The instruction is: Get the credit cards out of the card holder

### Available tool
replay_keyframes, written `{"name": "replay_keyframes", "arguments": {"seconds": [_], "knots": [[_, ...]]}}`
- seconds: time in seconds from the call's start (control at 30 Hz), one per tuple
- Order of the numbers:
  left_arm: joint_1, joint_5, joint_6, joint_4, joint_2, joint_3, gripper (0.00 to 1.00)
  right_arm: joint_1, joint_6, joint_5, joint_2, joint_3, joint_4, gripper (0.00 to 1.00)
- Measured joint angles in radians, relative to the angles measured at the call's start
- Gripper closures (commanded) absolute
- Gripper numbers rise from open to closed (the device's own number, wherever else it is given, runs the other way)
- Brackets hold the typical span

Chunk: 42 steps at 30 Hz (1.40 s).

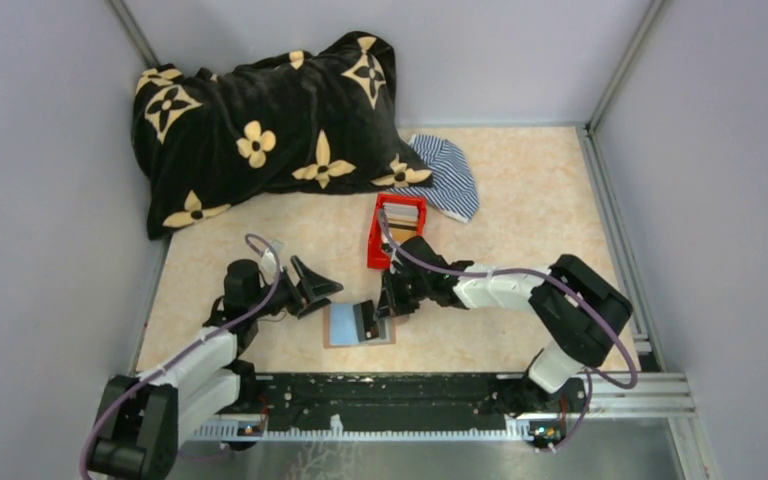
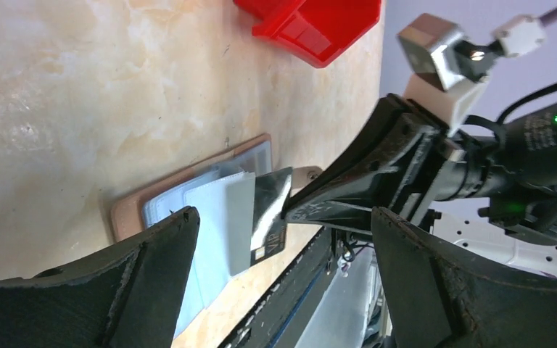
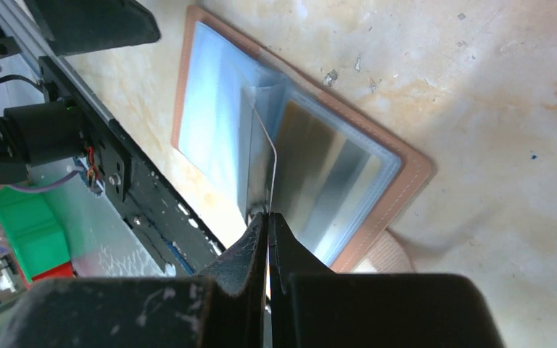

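Observation:
The card holder (image 1: pixel 345 324) lies open flat on the table near the front edge, with a reddish-brown rim (image 3: pixel 406 174) and pale blue clear pockets. My right gripper (image 1: pixel 385 305) is shut on a dark grey credit card (image 2: pixel 268 217). The card sticks partly out of the holder's pockets and shows edge-on (image 3: pixel 274 156) in the right wrist view, running into the closed fingertips (image 3: pixel 255 230). My left gripper (image 1: pixel 315 285) is open just left of the holder, with nothing between its fingers (image 2: pixel 167 254). A light card or sleeve (image 2: pixel 221 210) lies beside the grey card.
A red open-top box (image 1: pixel 395 230) stands behind the right gripper. A black flowered cushion (image 1: pixel 260 130) and a striped cloth (image 1: pixel 450 175) lie at the back. The black base rail (image 1: pixel 390 395) runs along the near edge, close to the holder.

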Motion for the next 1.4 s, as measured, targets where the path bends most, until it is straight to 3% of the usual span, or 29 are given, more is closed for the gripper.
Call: {"name": "replay_keyframes", "arguments": {"seconds": [0.3,1.17,1.4], "knots": [[0.0,0.024,0.021,-0.041,0.112,0.022,0.06,-0.018,-0.009,0.038,-0.068,-0.002,-0.037,1.0],[0.0,0.059,0.054,-0.017,0.146,0.079,0.06,-0.085,-0.084,0.11,-0.23,0.011,-0.228,1.0],[0.0,0.174,-0.013,0.164,0.149,0.087,0.01,-0.131,-0.087,0.037,-0.261,0.044,-0.221,1.0]]}}
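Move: The right fingertips already pinch the black card's edge; its middle lies about 3 cm to their left, level fore and aft, and 1 cm below. The open card holder is centred some 4 cm left of the right hand, 2 cm back and 4 cm below; the red box is about 20 cm ahead and 5 cm right. From the left hand, the card lies roughly 8 cm right, 5 cm back and 5 cm below. Right hand pulls the still-pinched card from the holder, about 7 cm up, rightward, forward; left dips, then rises. ##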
